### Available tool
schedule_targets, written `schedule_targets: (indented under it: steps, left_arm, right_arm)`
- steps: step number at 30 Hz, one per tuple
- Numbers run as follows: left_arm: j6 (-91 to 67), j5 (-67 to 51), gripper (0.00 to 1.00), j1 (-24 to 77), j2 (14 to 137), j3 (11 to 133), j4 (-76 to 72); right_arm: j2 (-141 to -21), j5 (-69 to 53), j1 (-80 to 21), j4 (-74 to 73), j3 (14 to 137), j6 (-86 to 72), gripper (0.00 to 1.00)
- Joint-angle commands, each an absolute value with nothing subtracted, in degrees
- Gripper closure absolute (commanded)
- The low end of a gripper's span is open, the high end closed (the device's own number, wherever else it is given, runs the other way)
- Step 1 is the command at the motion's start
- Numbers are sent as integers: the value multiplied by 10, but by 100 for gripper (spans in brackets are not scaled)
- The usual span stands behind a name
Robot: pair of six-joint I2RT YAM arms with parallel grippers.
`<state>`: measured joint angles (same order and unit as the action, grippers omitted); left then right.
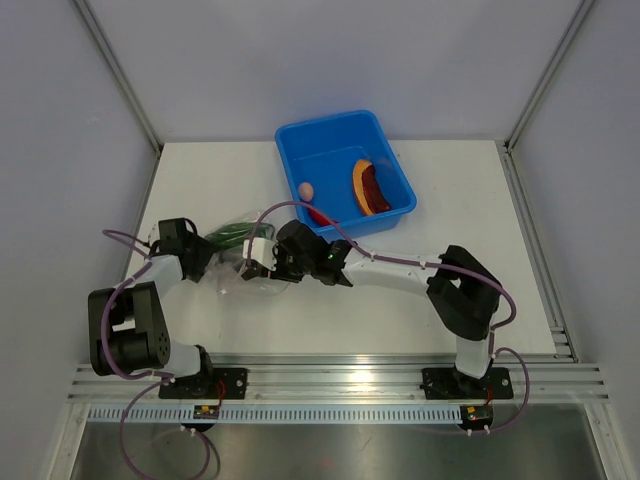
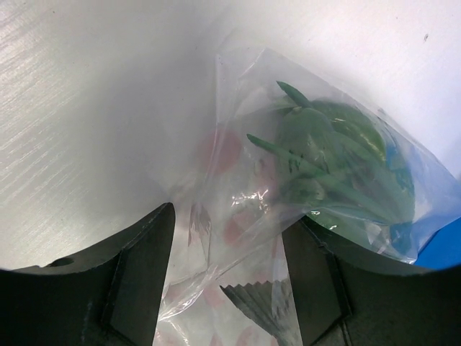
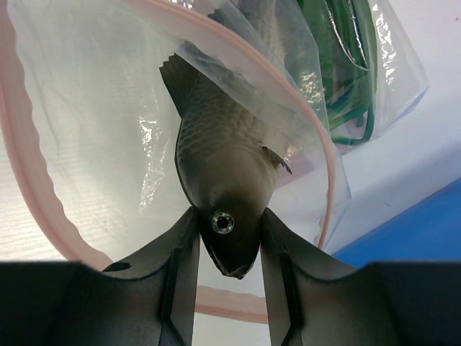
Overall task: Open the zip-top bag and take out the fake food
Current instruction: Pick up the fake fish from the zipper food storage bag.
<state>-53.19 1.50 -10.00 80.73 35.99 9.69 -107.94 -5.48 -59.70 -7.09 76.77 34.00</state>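
Observation:
The zip-top bag (image 1: 238, 252) lies at the table's left, clear and crinkly, its pinkish zip strip (image 3: 25, 180) gaping wide in the right wrist view. My left gripper (image 2: 229, 238) stands part open at the bag's plastic (image 2: 238, 166), with green fake food (image 2: 338, 166) just beyond it and the fish's tail (image 2: 270, 306) between the fingers. My right gripper (image 3: 229, 238) reaches into the mouth and is shut on the head of the grey fish (image 3: 223, 158). Green pieces (image 3: 346, 65) stay deeper in the bag. From above, both grippers (image 1: 218, 262) (image 1: 262, 258) meet at the bag.
A blue tub (image 1: 330, 124) stands at the back centre, holding a pale egg (image 1: 306, 190), an orange slice (image 1: 368, 187) and a red chilli (image 1: 320, 214). Its wall (image 3: 418, 231) shows at the right wrist view's lower right. Grey walls enclose the table.

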Motion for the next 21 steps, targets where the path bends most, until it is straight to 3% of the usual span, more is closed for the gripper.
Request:
schedule_targets:
  steps: [1,21]
  left_arm:
    - [-528,53,36,-106,818,352,132]
    - [-586,138,36,-128,740,318,181]
  right_arm:
    - [-1035,-50,-600,-42,766,335,69]
    - [-903,-86,-593,-74,700,362,71]
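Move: About 21 cm ahead of the right hand and 19 cm to its right lies the middle of the blue bin, some 6 cm lower; the zip bag's middle is roughly 4 cm left, level with that hand, the green vegetables in it 4 cm left and 6 cm ahead, both some 9 cm below. From the left hand, the bag's middle is about 6 cm right and level, the bin 28 cm right and 17 cm ahead. Drawing the fish out by its head, the right hand keeps its pinch and climbs about 5 cm, moving right and then also back as the open bag mouth slides along the body. Against that pull the left hand, fingers still open and low on the bag, drags the plastic some 3 cm left and back, mostly late on, turning about 10 degrees counter-clockwise. ##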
